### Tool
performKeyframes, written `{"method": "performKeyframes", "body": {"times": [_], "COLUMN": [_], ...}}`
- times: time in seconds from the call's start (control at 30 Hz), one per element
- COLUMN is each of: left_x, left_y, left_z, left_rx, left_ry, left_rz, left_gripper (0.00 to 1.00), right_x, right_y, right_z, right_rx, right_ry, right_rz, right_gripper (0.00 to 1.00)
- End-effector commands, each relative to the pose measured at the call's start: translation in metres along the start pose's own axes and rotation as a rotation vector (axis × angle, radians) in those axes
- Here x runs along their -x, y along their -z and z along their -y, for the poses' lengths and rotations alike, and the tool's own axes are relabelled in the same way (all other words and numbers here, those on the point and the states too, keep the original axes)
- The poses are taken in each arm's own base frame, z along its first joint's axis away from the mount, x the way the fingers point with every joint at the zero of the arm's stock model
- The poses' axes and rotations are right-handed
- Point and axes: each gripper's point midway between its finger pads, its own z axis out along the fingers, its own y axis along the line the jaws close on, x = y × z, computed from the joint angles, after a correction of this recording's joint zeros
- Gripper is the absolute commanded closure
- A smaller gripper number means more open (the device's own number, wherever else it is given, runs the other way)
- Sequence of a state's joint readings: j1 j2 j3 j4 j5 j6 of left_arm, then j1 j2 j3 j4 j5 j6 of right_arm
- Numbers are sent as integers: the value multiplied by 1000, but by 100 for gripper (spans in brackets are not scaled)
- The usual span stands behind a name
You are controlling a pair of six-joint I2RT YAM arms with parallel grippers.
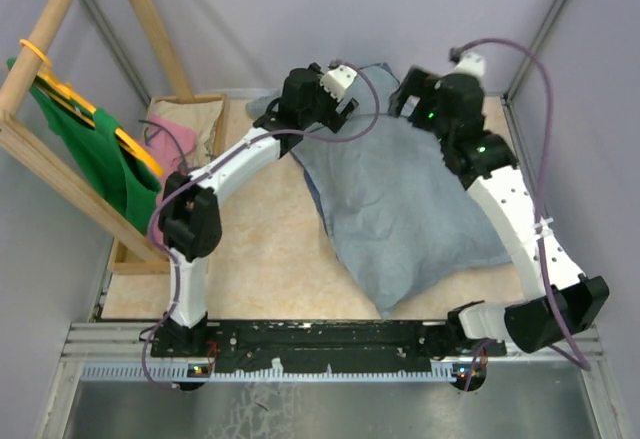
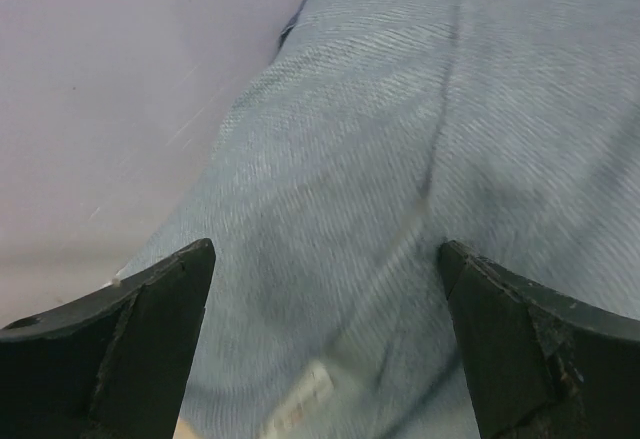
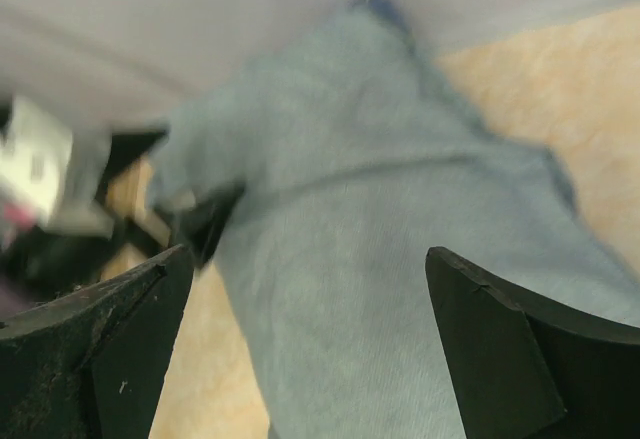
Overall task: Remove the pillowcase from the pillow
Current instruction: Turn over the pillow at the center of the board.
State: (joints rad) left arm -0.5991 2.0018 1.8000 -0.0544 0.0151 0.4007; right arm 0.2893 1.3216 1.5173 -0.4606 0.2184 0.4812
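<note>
The pillowcase (image 1: 400, 209) lies across the tan table with its lighter blue-grey inside turned out; a sliver of navy shows at its left edge. It looks plump, but the pillow is hidden, with no white surface showing. My left gripper (image 1: 348, 117) hovers over the far left end of the fabric. In the left wrist view the gripper (image 2: 325, 259) is open above the pillowcase (image 2: 400, 159), holding nothing; a small white label (image 2: 300, 399) shows below. My right gripper (image 1: 405, 101) hangs at the far right end. Seen from its wrist, it (image 3: 310, 269) is open over the pillowcase (image 3: 380, 259).
A wooden rack (image 1: 40, 149) at the left carries a green cloth (image 1: 100, 159) on a yellow hanger. A pink cloth (image 1: 170, 137) lies in a wooden tray by the back left corner. Grey walls close in the back and sides. Bare tabletop (image 1: 260, 259) lies left of the pillowcase.
</note>
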Motion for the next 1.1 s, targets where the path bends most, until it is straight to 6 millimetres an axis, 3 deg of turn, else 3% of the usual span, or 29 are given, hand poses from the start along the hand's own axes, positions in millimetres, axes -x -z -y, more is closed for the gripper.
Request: {"method": "performKeyframes", "body": {"times": [0.0, 0.07, 0.17, 0.23, 0.33, 0.4, 0.5, 0.6, 0.63, 0.9, 1.0, 1.07], "left_x": [17, 3, -18, -32, -58, -75, -94, -105, -110, -110, -113, -108], "left_y": [-26, -37, -48, -48, -48, -46, -38, -20, -13, 66, 94, 104], "left_z": [-58, -72, -82, -90, -92, -84, -63, -40, -30, 68, 117, 140], "left_rx": [273, 274, 214, 208, 202, 180, 128, 71, 47, -78, -140, -170], "left_ry": [41, 102, 192, 233, 286, 302, 342, 435, 459, 731, 839, 885], "left_rz": [73, 69, 60, 51, 12, -18, -46, -51, -57, -59, -103, -107], "left_gripper": [0, 0, 0, 0, 3, 14, 45, 87, 97, 100, 100, 100], "right_x": [-110, -161, -214, -235, -248, -243, -223, -196, -189, -152, -140, -130], "right_y": [5, 13, 28, 37, 43, 41, 32, 15, 8, -85, -123, -138], "right_z": [0, 9, 34, 55, 91, 120, 152, 157, 154, 130, 113, 91], "right_rx": [20, 39, 0, -35, -67, -112, -218, -270, -266, -206, -108, -2], "right_ry": [70, 60, 90, 118, 32, -68, -117, -114, -126, -153, -80, -62], "right_rz": [-214, -322, -452, -495, -559, -549, -473, -383, -365, -318, -333, -342], "right_gripper": [2, 6, 10, 18, 43, 55, 58, 58, 58, 60, 57, 51]}}
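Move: The pillow already lies grey side up. My left hand wants its far left end, about 6 cm ahead, 7 cm to the left and 11 cm down; the wooden tray's middle is some 12 cm back and 32 cm left of that hand. My right hand hangs above the pillow's middle, which is roughly 8 cm back, 5 cm left and 25 cm below. The pillow's near corner is about 31 cm back and 11 cm left of the right hand. My open left hand reaches forward and left over the pillow's left end, sinks, shuts on a pinch of grey pillowcase and pulls it back nearly 20 cm, wrist tipping down. Meanwhile my right hand drops about 22 cm and back onto the cloth, fingers tipping down and closing roughly halfway, then slides right and pushes forward along the pillow's right part. ##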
